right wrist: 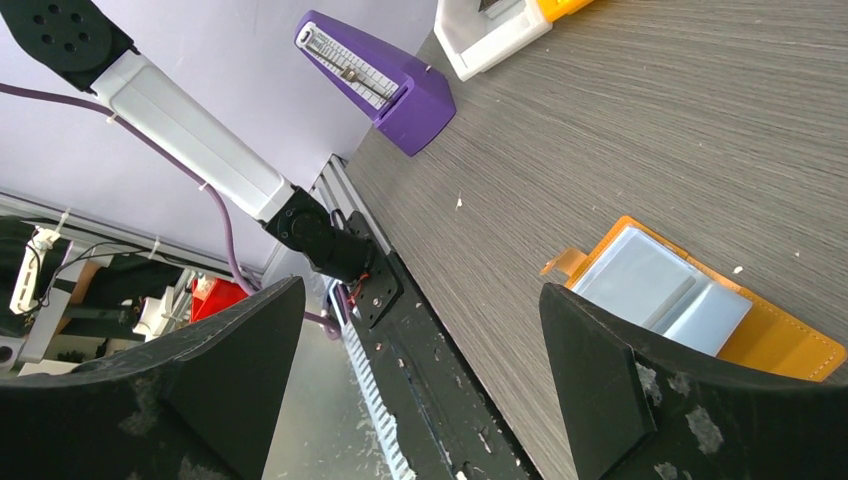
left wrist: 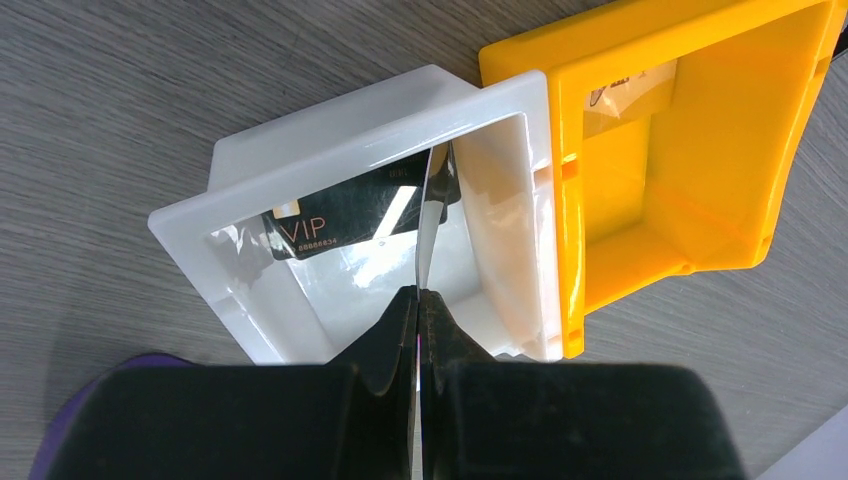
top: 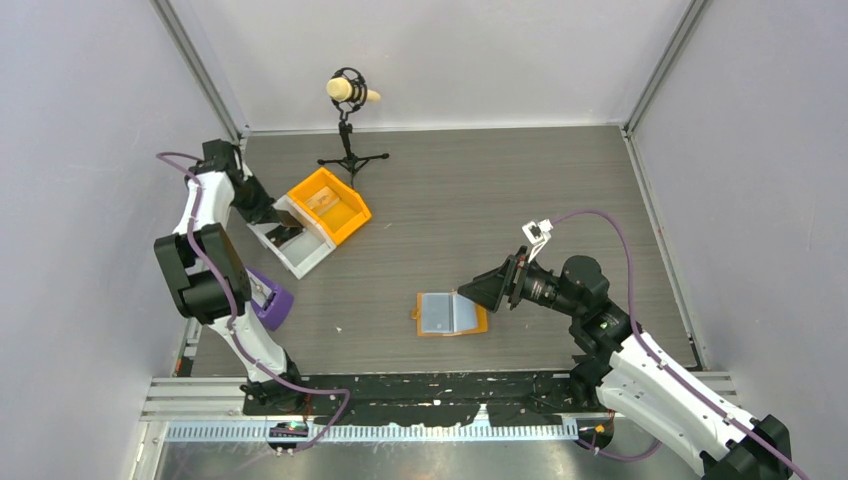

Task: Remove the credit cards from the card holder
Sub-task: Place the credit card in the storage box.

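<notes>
The card holder lies open on the table, its blue-grey panels up and its orange rim showing; the right wrist view has the card holder at the right. My right gripper hangs just right of it, open and holding nothing. My left gripper is shut on a thin credit card, seen edge-on, which stands upright over the white bin. A second dark credit card marked VIP lies flat inside that bin. From above, my left gripper sits over the white bin.
An orange bin touches the white bin's far side. A purple wedge-shaped object stands by the left arm's base. A microphone on a small tripod stands at the back of the table.
</notes>
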Controlling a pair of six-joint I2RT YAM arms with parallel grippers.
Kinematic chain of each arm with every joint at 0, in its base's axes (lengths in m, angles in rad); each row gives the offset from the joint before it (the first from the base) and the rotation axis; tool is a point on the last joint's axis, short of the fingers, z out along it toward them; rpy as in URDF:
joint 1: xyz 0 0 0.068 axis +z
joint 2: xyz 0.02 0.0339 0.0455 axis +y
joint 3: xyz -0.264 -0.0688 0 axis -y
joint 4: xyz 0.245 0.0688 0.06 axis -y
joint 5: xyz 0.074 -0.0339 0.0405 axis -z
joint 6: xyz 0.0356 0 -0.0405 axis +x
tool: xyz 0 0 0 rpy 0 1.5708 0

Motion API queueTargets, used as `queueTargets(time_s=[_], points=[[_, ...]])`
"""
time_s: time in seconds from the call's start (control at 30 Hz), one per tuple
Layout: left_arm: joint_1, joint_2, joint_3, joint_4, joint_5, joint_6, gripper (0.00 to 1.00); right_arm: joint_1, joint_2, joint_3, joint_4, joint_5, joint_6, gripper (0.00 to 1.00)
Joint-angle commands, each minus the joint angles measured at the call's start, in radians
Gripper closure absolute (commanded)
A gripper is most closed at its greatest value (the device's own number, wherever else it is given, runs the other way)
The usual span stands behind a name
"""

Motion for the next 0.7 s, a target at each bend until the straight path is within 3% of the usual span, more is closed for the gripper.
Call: queueTargets(time_s=[0.0, 0.3, 0.67], points=[[0.005, -0.013, 0.042, 0.005, -0.033, 0.006, 1.00, -0.005, -0.002, 0.049, 0.027, 0.016, -0.002, 0.05], [-0.012, -0.108, 0.032, 0.051, 0.075, -0.022, 1.00, -0.005, 0.009, 0.049, 0.035, -0.013, -0.002, 0.05], [-0.019, -0.155, 0.031, -0.017, 0.022, -0.045, 1.00, -0.005, 0.003, 0.043, 0.058, -0.035, 0.030, 0.05]])
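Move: The left hand, shut on a card, is over the white storage box; the box's middle lies about 3 cm back, 1 cm right and 7 cm below. The dark cards in it are about 2 cm back and 8 cm down, the yellow box about 4 cm ahead and 9 cm right, the purple metronome roughly 16 cm back and 5 cm left. From the right hand the storage box lies some 15 cm ahead, 41 cm left. The left hand lifts about 5.5 cm away from the white storage box, fingers tipping slightly forward, keeping the card pinched. ##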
